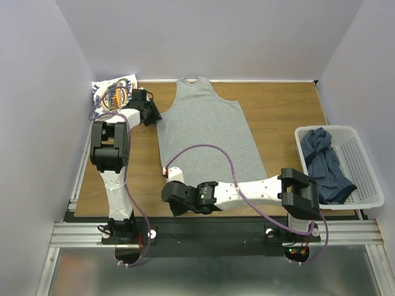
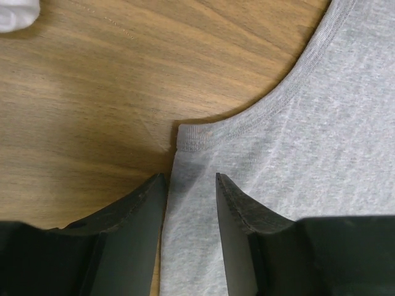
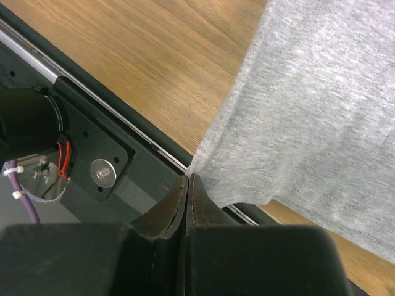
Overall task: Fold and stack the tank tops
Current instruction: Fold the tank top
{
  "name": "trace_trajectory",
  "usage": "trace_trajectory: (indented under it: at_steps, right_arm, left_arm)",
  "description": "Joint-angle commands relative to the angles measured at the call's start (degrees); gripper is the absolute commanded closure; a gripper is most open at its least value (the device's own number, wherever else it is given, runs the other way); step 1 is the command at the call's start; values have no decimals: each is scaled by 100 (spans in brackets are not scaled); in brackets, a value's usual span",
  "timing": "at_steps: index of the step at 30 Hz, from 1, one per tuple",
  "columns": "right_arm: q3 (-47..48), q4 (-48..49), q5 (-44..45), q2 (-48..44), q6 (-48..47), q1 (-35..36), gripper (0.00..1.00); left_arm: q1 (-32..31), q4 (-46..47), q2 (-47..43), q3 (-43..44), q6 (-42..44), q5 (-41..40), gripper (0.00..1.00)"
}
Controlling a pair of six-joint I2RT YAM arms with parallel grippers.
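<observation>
A light heather grey tank top (image 1: 207, 132) lies spread flat on the wooden table, neck at the far side. My left gripper (image 1: 153, 115) is at its left armhole. In the left wrist view that gripper (image 2: 190, 182) stands open, its fingers either side of the grey tank top's (image 2: 296, 154) side edge just below the armhole corner. My right gripper (image 1: 168, 176) is at the near left hem corner. In the right wrist view it (image 3: 187, 180) is shut on that corner of the grey tank top (image 3: 308, 111), lifted over the table's front rail.
A white printed tank top (image 1: 113, 92) lies folded at the far left corner, just behind the left gripper. A white mesh basket (image 1: 364, 163) at the right edge holds dark slate-blue tank tops (image 1: 324, 163). The black rail (image 3: 117, 179) runs along the near edge.
</observation>
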Motion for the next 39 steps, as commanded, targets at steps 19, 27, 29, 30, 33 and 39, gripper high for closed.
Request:
trace_trajectory:
  at_steps: [19, 27, 29, 30, 33, 39]
  right_arm:
    - [-40, 629, -838, -33, -17, 59, 100]
    - [637, 841, -1401, 565, -131, 130, 100]
    - [768, 841, -1418, 618, -166, 130, 100]
    - [787, 841, -1410, 618, -175, 130, 100]
    - [752, 841, -1243, 487, -175, 104, 100]
    - [-55, 911, -865, -250, 27, -168, 100]
  left_arm:
    - [-65, -9, -346, 146, -129, -1036, 100]
    - [207, -211, -549, 269, -121, -1337, 100]
    - [243, -290, -540, 313, -94, -1381, 100]
    - [251, -282, -549, 330, -85, -1381, 100]
    - [251, -282, -583, 348, -129, -1319, 100]
    - [85, -185, -549, 479, -278, -1222, 100]
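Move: The grey tank top's left underarm corner sits between the left hand's half-open fingers, about 1 cm ahead and level with them. The folded white top lies some 20 cm to its left and 8 cm farther out. The right hand already pinches the near-left hem corner at the table's front edge. The spot it draws that corner to is about 4 cm left and 3 cm back; the underarm corner lies roughly 43 cm ahead and 9 cm left of the right hand. The left fingers shut on the grey tank top's underarm edge, then drag it about 5 cm left towards the folded white top, turning some 10 degrees counter-clockwise. The right hand keeps its pinch on the hem corner, first nearly still, then pulling about 5 cm left and 3 cm back along with it, easing slightly back right at the end. ##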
